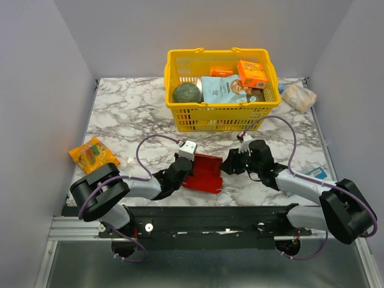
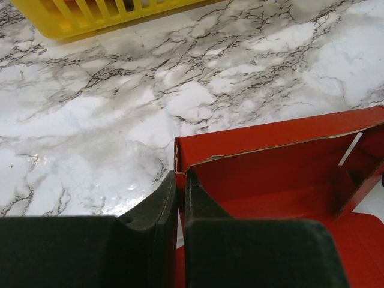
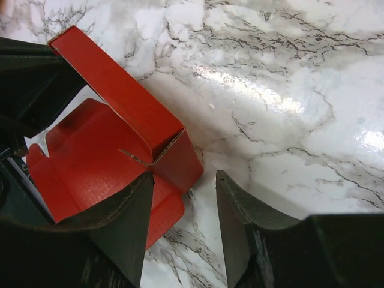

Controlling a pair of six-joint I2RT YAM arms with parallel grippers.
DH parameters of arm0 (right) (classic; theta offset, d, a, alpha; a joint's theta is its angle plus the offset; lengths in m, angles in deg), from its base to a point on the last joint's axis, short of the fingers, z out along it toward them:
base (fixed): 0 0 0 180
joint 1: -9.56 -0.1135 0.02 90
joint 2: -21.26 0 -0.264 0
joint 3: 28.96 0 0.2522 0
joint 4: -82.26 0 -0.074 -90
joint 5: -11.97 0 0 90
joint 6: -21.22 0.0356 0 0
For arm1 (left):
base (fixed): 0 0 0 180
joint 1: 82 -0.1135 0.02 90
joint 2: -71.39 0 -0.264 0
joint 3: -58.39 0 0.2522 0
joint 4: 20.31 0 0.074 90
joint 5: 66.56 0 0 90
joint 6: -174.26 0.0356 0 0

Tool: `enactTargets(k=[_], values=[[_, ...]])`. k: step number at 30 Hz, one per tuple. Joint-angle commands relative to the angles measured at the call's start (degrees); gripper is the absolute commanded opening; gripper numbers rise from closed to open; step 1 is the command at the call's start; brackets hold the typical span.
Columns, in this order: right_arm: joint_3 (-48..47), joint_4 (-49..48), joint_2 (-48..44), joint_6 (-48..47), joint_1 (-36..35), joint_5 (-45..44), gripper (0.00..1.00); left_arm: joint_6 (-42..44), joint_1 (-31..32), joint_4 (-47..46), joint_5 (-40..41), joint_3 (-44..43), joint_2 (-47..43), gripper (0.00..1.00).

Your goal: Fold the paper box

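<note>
The paper box (image 1: 204, 172) is bright red cardboard, partly formed, lying on the marble table between the two arms. My left gripper (image 1: 182, 173) is at its left end. The left wrist view shows that gripper (image 2: 180, 180) shut on the box's thin upright left wall (image 2: 282, 162). My right gripper (image 1: 228, 164) is at the box's right end. In the right wrist view it (image 3: 183, 174) stands open: one finger (image 3: 129, 222) lies over the box's inner floor, the other is on the bare table, and the raised corner of the box (image 3: 174, 156) sits just ahead of the gap.
A yellow basket (image 1: 216, 117) with groceries stands behind the box, its corner visible in the left wrist view (image 2: 90, 15). An orange snack packet (image 1: 93, 154) lies at the left edge. A wrapped packet (image 1: 299, 96) lies back right, a small blue-white item (image 1: 317, 174) near the right arm.
</note>
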Motion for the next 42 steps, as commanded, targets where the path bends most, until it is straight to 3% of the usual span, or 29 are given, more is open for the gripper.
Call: enactTargets(k=[1, 22, 26, 27, 33, 42], values=[[-0.3, -3.8, 2.8, 0.4, -0.7, -2.8, 0.52, -0.2, 0.0, -1.9, -2.3, 0.3, -0.1, 0.00], [-4.3, -9.0, 12.6, 2.2, -2.2, -11.5, 0.34, -0.3, 0.0, -3.2, -3.2, 0.6, 0.2, 0.00], [-5.9, -6.1, 13.3, 2.4, -3.6, -16.3, 0.20, -0.5, 0.1, -2.9, -2.6, 0.5, 0.5, 0.00], [-6.1, -4.6, 13.5, 2.5, -4.2, -16.9, 0.12, -0.4, 0.2, -2.7, -2.4, 0.4, 0.5, 0.00], [-9.1, 1.3, 14.7, 2.9, -6.8, -26.1, 0.03, -0.3, 0.7, -1.3, 0.3, 0.0, 0.3, 0.00], [-13.9, 11.3, 16.8, 6.6, -10.1, -40.0, 0.01, -0.4, 1.2, 1.3, 4.0, -0.5, -0.7, 0.00]])
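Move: The right hand, fingers half open, is just short of the red box's far right corner, which lies about 2 cm ahead of it, 1 cm to its left and 2 cm below. The box's far left corner, already pinched by the left fingers, is some 11 cm left and 3 cm ahead of the right hand; the box's near panel is about 7 cm left, 4 cm back and 5 cm lower. From the left hand the far right corner lies roughly 10 cm right and 2 cm back. Down about 2 cm and forward onto the box's far right corner goes the right hand, some 5 cm forward in all and a little left, turning clockwise and rolling its left side down by about 15 degrees each. On the way its half-open fingers close and pinch the corner with its flap, then carry on forward a little. The left hand keeps its pinch on the far left corner, barely shifting. ##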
